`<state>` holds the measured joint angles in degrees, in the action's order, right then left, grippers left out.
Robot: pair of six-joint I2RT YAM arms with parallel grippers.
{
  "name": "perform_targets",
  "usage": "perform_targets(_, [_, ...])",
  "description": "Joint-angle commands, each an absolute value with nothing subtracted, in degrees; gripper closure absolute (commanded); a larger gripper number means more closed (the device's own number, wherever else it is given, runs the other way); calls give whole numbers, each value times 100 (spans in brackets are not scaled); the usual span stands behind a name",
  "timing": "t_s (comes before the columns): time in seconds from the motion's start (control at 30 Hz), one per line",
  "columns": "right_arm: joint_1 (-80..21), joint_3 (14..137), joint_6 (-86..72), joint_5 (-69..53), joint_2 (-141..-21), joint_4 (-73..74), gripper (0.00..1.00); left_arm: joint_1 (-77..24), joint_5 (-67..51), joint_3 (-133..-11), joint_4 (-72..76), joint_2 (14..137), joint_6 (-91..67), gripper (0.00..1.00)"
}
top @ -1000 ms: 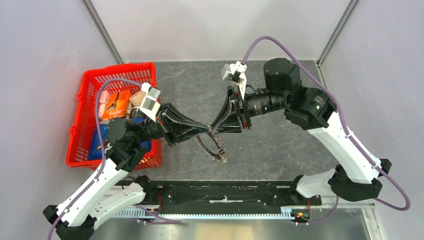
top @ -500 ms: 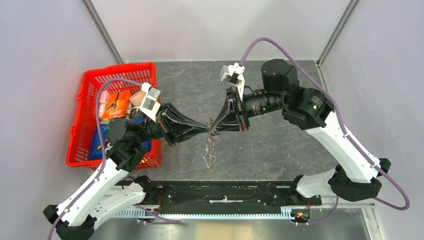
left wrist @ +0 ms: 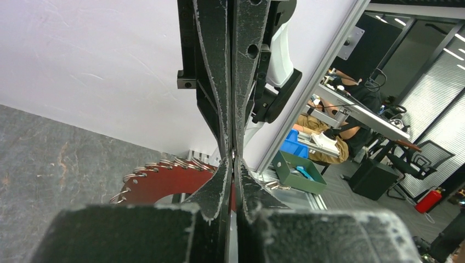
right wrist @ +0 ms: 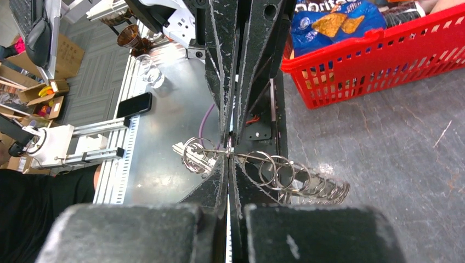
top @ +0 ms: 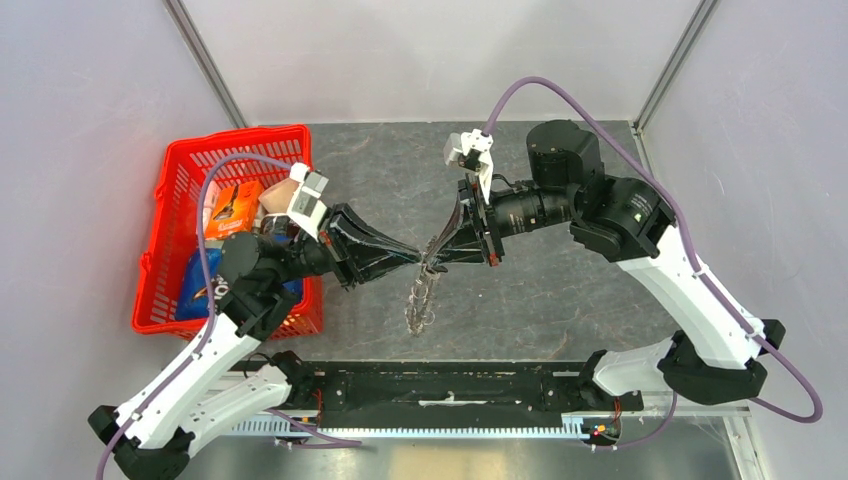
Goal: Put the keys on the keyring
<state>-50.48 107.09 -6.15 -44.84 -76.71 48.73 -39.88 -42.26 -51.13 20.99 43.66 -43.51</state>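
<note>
My two grippers meet tip to tip above the middle of the table. The left gripper (top: 417, 258) and right gripper (top: 433, 260) are both shut at the top of the keyring (top: 420, 300), which hangs below them. In the right wrist view the gripper (right wrist: 229, 149) pinches the ring's thin wire, with several small split rings (right wrist: 296, 178) strung to the right and a silvery key (right wrist: 189, 156) to the left. In the left wrist view the gripper (left wrist: 234, 156) is shut, and the keyring (left wrist: 159, 181) shows reddish with small rings around its rim. The tiny black key is hidden.
A red basket (top: 170, 200) with snack packets stands at the left edge of the grey table, close behind the left arm; it also shows in the right wrist view (right wrist: 373, 60). A black rail (top: 440, 385) runs along the near edge. Grey walls enclose the table.
The hanging ring cluster swung from lower right to straight below the fingertips. The left gripper stayed shut, the right gripper closed, and both shifted slightly.
</note>
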Motion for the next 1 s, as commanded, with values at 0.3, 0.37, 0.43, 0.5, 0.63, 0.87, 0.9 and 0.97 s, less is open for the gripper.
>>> perform_targets(0.3, [-5059,11181,-455,-4489,-7866,5947,100,-3990,-4727,-5834,404,4384,-3681,64])
perform_targets(0.37, [-5062,11046,-474,-4537,-7836,5944,100,-3990,-4823,-5884,269,4398,-3657,62])
perform_targets(0.43, [-5067,10950,-505,-4623,-7822,5940,100,-3990,-4910,-5913,160,4449,-3633,62])
perform_targets(0.5, [-5071,10865,-547,-4720,-7808,5891,100,-3990,-4934,-5941,36,4491,-3556,62])
perform_targets(0.63, [-5089,10772,-595,-4799,-7820,5839,100,-3990,-4948,-5915,-113,4560,-3481,62])
perform_targets(0.87, [-5132,10773,-656,-4837,-7925,5758,100,-3990,-4975,-5898,-115,4627,-3441,62])
perform_targets(0.9, [-5133,10775,-655,-4844,-7951,5756,100,-3991,-4969,-5889,-116,4623,-3429,62])
perform_targets(0.97, [-5149,10771,-652,-4823,-7986,5753,100,-3990,-4966,-5889,-121,4632,-3432,62])
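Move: The ring at the top edge of the keyring disc is already pinched where the fingertips meet, about 1 cm to the left hand's right and 1 cm to the right hand's left, level with both. From either hand the keyring disc's middle lies some 7 cm below and 2 cm ahead, level sideways. The red basket stands roughly 40 cm left, 18 cm ahead and 35 cm below either hand. The ring goes over wholly to the right hand, which keeps its fingers shut on it while the left fingers spread from nearly closed to partly open and let go, staying around the ring. Both hands sink about 4 cm together, fingertips tipping downward, the left by some 15 degrees; the right also eases slightly back. ##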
